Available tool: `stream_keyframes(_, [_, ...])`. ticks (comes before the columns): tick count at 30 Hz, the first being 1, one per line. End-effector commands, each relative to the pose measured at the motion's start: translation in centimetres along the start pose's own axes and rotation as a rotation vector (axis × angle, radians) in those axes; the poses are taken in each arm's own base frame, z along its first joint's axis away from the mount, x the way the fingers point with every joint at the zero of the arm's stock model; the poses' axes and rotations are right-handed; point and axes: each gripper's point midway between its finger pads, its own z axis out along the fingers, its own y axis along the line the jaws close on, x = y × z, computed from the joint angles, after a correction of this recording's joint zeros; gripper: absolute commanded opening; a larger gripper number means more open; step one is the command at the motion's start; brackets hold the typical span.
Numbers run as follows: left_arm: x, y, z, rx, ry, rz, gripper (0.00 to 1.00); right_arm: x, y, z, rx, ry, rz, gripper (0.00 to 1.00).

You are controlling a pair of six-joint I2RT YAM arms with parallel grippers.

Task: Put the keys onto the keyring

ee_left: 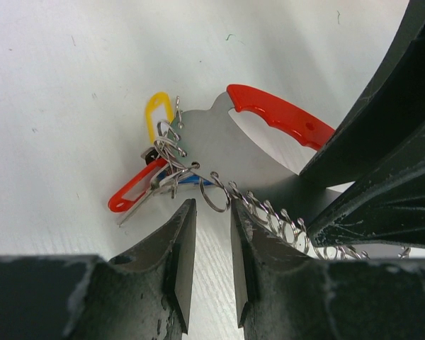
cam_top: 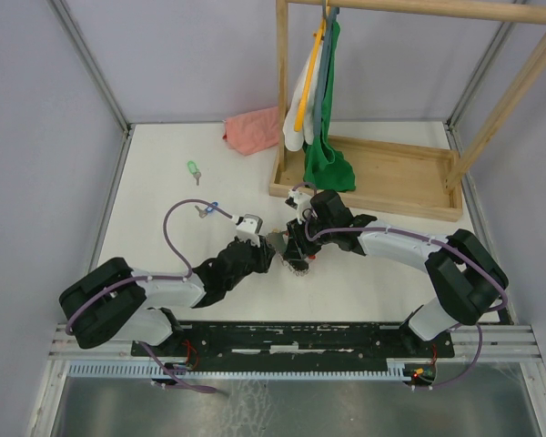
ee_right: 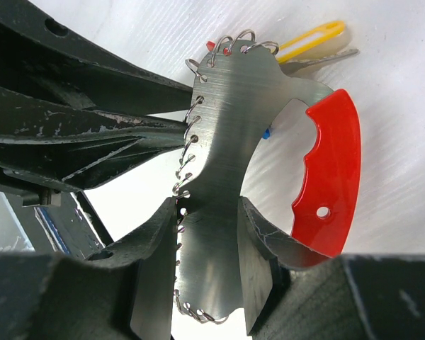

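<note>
The keyring [ee_right: 227,127] is a flat silvery plate edged with small wire rings, with a red grip [ee_right: 333,170]. My right gripper [ee_right: 207,205] is shut on the plate's lower end and holds it at the table's middle [cam_top: 297,251]. Yellow-headed [ee_left: 158,117] and red-headed [ee_left: 131,191] keys hang from its rings. My left gripper [ee_left: 212,205] is open by a narrow gap, its tips right at one loose ring [ee_left: 214,193], with bare table between the jaws. A light green key [cam_top: 193,169] and a blue key [cam_top: 207,209] lie on the table to the left.
A pink cloth [cam_top: 253,130] lies at the back. A wooden rack [cam_top: 391,177] at the back right holds hanging green and white cloths [cam_top: 326,137]. Metal frame posts border the white table [cam_top: 164,182] on the left and right.
</note>
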Motion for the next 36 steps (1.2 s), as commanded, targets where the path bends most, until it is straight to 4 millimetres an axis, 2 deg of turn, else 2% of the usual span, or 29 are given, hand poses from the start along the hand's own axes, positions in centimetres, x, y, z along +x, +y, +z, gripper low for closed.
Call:
stream_keyframes(1, [-2.6,-0.4,0.7,-0.02,-0.083,0.044,0.32,-2.9,1.8,-0.7,-0.057,-0.092,-0.045,0.1])
stream_keyframes(12, [-3.0,0.1,1.2,-0.052,-0.093,0.11,0.24,-2.7,2.0,-0.6,-0.07,-0.084,-0.043,0.1])
stream_keyframes(20, [-3.5,-0.5,0.9,0.011,-0.147,0.18,0.03,-2.7,1.9,-0.8,-0.067,-0.094,-0.019,0.1])
stream_keyframes(24, [-4.1,-0.6,0.3,0.048,-0.221,0.188,0.03,-2.6,1.5,-1.0,-0.065,-0.093,0.016,0.1])
stream_keyframes(32, [-5.4,-0.7,-1.3,0.104,-0.371,0.203,0.03,-2.5,1.0,-2.6,-0.06,-0.12,0.063,0.1])
stream_keyframes(36, [-6.4,-2.0,-1.6,0.171,-0.44,0.23,0.03,-2.1,1.4,-2.9,-0.083,-0.106,0.066,0.12])
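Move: The left hand, fingers part open, has the ring it goes for about 2 cm ahead and 1 cm to the right, at its own height, on the near edge of the metal keyring plate. The hung keys (yellow, red, blue) lie about 4 cm ahead, 1 cm left and 2 cm lower; the plate's red handle about 3 cm ahead and 7 cm right, 1 cm lower. The right hand grips the plate; that ring lies about 5 cm to its left and 1 cm ahead, level. Forward about 1 cm to the plate's edge goes the left hand, closing its fingers from part open to nearly shut and pinching the small wire ring. Then it rises some 2.5 cm, tipping its fingers upward by nearly 20 degrees and easing back, the ring still pinched. The right hand keeps its grip on the plate and rises about 2 cm late on. ##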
